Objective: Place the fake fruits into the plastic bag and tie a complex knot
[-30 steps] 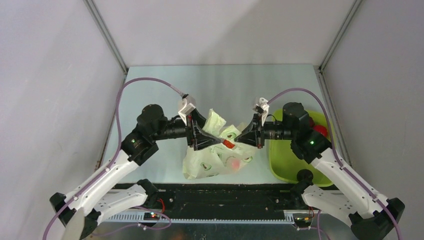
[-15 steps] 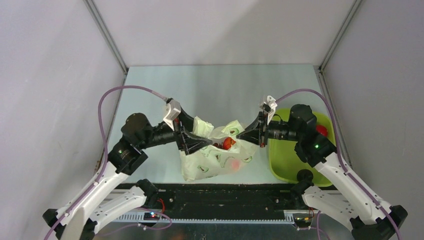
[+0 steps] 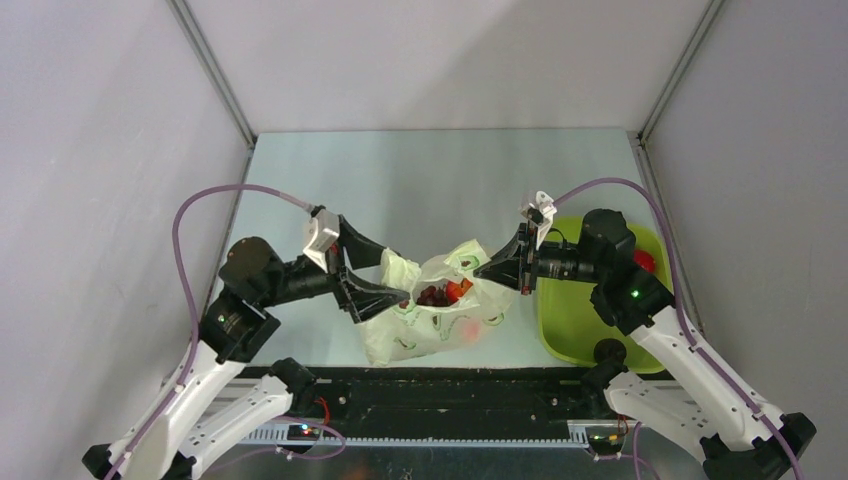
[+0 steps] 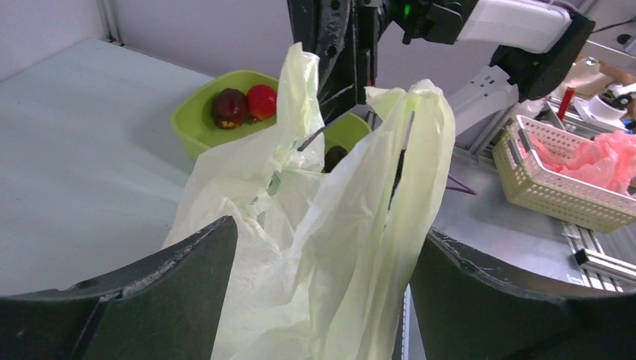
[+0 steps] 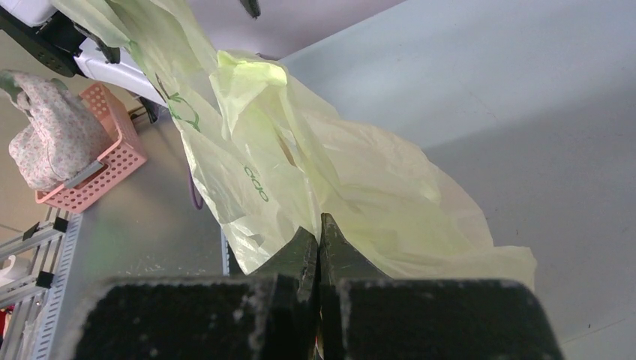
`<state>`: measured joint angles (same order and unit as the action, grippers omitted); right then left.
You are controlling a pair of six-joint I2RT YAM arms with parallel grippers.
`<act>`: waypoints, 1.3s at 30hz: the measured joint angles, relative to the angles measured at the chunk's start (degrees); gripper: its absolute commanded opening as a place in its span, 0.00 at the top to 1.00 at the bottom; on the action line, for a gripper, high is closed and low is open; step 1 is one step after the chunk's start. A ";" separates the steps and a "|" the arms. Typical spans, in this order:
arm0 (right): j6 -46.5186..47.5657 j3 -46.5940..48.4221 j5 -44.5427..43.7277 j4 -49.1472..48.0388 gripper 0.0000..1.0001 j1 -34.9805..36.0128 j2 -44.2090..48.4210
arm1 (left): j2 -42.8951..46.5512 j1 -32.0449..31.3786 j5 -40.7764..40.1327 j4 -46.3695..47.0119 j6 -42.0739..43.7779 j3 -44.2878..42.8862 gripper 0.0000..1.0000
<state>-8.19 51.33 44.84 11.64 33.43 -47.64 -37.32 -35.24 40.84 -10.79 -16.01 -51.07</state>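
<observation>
The plastic bag [image 3: 430,325] stands on the table between the arms, its mouth gaping. Inside show a red fruit [image 3: 458,289] and a dark grape cluster [image 3: 432,295]. My left gripper [image 3: 393,275] is open at the bag's left side; a pale handle flap [image 4: 337,225] rises loose between its wide-spread fingers [image 4: 187,277]. My right gripper [image 3: 480,270] is shut on the bag's right rim, and the film [image 5: 352,180] fans out from its pinched tips [image 5: 320,225]. A maroon fruit [image 4: 229,107] and a red fruit [image 4: 261,101] lie in the lime-green tray [image 4: 195,124]. No knot shows.
The lime-green tray [image 3: 560,335] sits right of the bag, under my right arm, with a red fruit [image 3: 642,262] at its far side. Off the table stand a cream basket [image 4: 555,180] with pink cloth and a pink basket [image 5: 90,176]. White walls enclose the table.
My left gripper has opened, let go of the bag's left rim and pulled back to the left. The bag's mouth has spread wider, showing the grapes. The right gripper has barely moved.
</observation>
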 measured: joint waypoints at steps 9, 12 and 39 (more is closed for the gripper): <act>-0.48 0.00 -0.28 -0.07 1.00 -0.02 0.52 | -0.46 0.50 4.37 0.26 -0.42 2.40 0.92; -1.27 -0.02 -1.77 -0.44 1.00 0.85 1.42 | -1.73 0.50 4.79 0.11 -0.37 2.43 1.00; -2.14 1.27 -17.16 -0.96 1.00 15.89 -2.78 | -20.81 -9.62 -14.56 -29.86 16.13 -16.37 1.00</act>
<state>-10.33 52.60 27.68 10.68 49.32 -50.41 -58.13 -44.86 26.28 -40.64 0.12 -67.44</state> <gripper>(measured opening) 0.009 0.007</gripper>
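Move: The left hand stands with its fingers wide open around the plastic bag's left flap; the part to pinch is about 1 cm to its right, level with it fore and aft, and some 2 cm below. From that hand, the fruit in the bag lies about 8 cm right and 9 cm down, with no offset forward. The right hand already holds the bag's right rim, some 12 cm to the right of the left hand; from the right hand the left flap is about 11 cm left and 1 cm forward. The left hand sinks a couple of centimetres around the left flap and shuts on it, then carries the pinched plastic on down, about 8 cm in all, as well as some 3 cm forward and 2 cm right towards the right hand, its fingertips tipping down by about 30 degrees. The right hand, fingers still shut on its rim, first draws back and up by 2 to 3 cm each, then swings about 4 cm left towards the left hand while sinking back to roughly its starting height. ##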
